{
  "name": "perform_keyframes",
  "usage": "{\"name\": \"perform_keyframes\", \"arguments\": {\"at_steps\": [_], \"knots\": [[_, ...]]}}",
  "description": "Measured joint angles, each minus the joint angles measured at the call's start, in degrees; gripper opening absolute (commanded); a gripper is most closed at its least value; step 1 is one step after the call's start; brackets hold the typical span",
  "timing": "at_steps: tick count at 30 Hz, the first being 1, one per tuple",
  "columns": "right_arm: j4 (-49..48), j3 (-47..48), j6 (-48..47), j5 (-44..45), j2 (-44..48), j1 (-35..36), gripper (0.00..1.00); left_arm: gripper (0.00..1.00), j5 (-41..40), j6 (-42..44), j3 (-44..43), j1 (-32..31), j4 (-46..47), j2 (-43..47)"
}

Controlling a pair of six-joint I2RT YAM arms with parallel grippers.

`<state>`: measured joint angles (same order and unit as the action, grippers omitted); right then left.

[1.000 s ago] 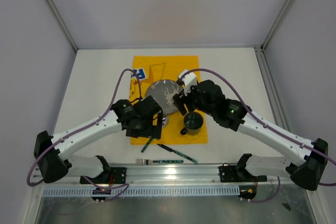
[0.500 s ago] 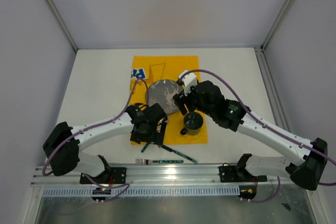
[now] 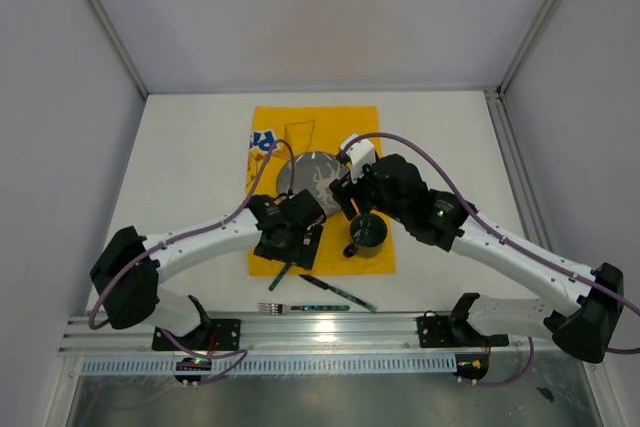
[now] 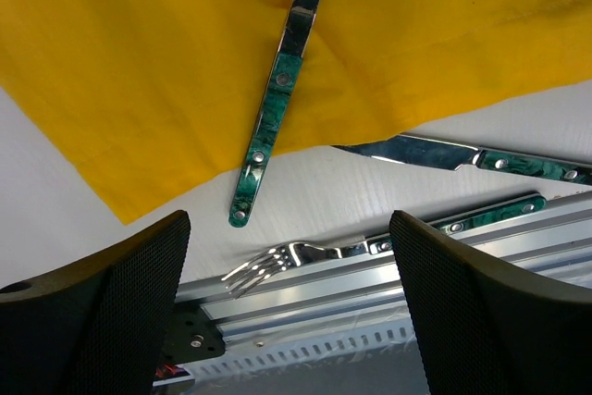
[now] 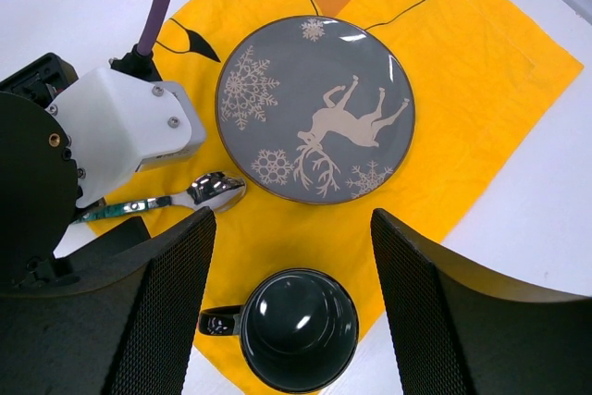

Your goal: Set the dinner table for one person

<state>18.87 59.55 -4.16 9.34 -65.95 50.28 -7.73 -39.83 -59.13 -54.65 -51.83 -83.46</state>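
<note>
A yellow cloth (image 3: 340, 127) lies on the white dinner table (image 3: 180, 147). A grey reindeer plate (image 5: 314, 122) sits on the cloth, with a dark mug (image 5: 298, 328) near its front edge. A green-handled spoon (image 4: 273, 104) lies on the cloth, its handle end poking onto the table. A knife (image 4: 462, 156) and a fork (image 4: 277, 259) lie on the table by the rail. My left gripper (image 4: 289, 238) hovers open and empty over the spoon's handle. My right gripper (image 5: 291, 228) hangs open above the mug, with one finger on each side of it in the view.
A metal rail (image 3: 330, 327) runs along the table's near edge, right in front of the fork. The left arm's white camera housing (image 5: 129, 127) sits close to the plate's left side. Frame posts (image 3: 100, 27) stand at the back corners.
The left arm's elbow has swung in and its gripper has shifted a little right over the spoon handle. The right arm, mug, plate and cutlery have not moved.
</note>
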Motion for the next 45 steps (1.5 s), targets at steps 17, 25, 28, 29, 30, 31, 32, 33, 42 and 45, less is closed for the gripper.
{"name": "perform_keyframes", "arguments": {"at_steps": [17, 25, 28, 29, 30, 31, 32, 33, 42, 45], "knots": [[-0.02, -0.85, 0.76, 1.7, 0.48, 0.0, 0.72, 0.89, -2.03, 0.85, 2.84, 1.4, 3.37, -0.46], [0.13, -2.58, 3.65, 13.05, 1.07, -0.11, 0.72, 0.89, -2.64, 0.83, 5.99, 2.32, 5.97, 0.15], [0.31, -2.58, 5.4, 17.9, 1.09, -0.76, 0.73, 0.88, -2.69, 0.81, 6.86, 2.56, 6.64, 0.17], [0.42, -2.58, 5.97, 19.39, 1.09, -1.11, 0.73, 0.87, -2.73, 0.81, 7.1, 2.6, 6.91, 0.17], [0.48, -2.62, 6.4, 20.59, 1.09, -1.62, 0.73, 0.87, -2.73, 0.81, 7.34, 2.62, 7.28, 0.17], [0.48, -2.69, 6.82, 21.51, 1.09, -2.27, 0.73, 0.86, -2.73, 0.81, 7.45, 2.62, 7.48, 0.17], [0.46, -2.82, 7.19, 22.29, 1.09, -3.02, 0.73, 0.84, -2.73, 0.79, 7.65, 2.62, 7.76, 0.17], [0.46, -3.06, 7.45, 22.86, 1.09, -3.96, 0.73, 0.83, -2.73, 0.79, 7.76, 2.62, 8.02, 0.17], [0.55, -5.46, 9.09, 22.21, 1.09, -11.8, 0.73, 0.7, -2.49, 0.85, 7.93, 3.08, 10.58, -0.09], [0.57, -5.6, 9.31, 21.7, 1.09, -11.93, 0.73, 0.65, -1.92, 1.03, 7.93, 3.23, 11.8, -1.42]]}}
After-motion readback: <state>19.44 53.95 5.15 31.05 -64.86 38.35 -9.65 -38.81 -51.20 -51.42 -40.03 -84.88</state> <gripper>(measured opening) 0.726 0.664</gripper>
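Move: The spoon lies about 7 cm below my open left hand, its middle some 5 cm ahead and 2 cm to the right. From the same hand, the fork is about 8 cm back and 4 cm right, the knife 4 cm back and 12 cm right, the mug 7 cm ahead and 19 cm right. From my empty right hand, the spoon is about 6 cm back, 12 cm left and 23 cm lower; the plate is 14 cm ahead and 9 cm left. I sink my left hand about 4 cm over the spoon's handle, easing some 2 cm forward and swaying a little left and partly back. Near the end my left fingers start closing from wide to about two thirds open, one on each side above the handle, not yet gripping. My empty right hand swings some 12 cm right and 5 cm forward, away from the plate, dropping slightly and turning about 35 degrees clockwise. ##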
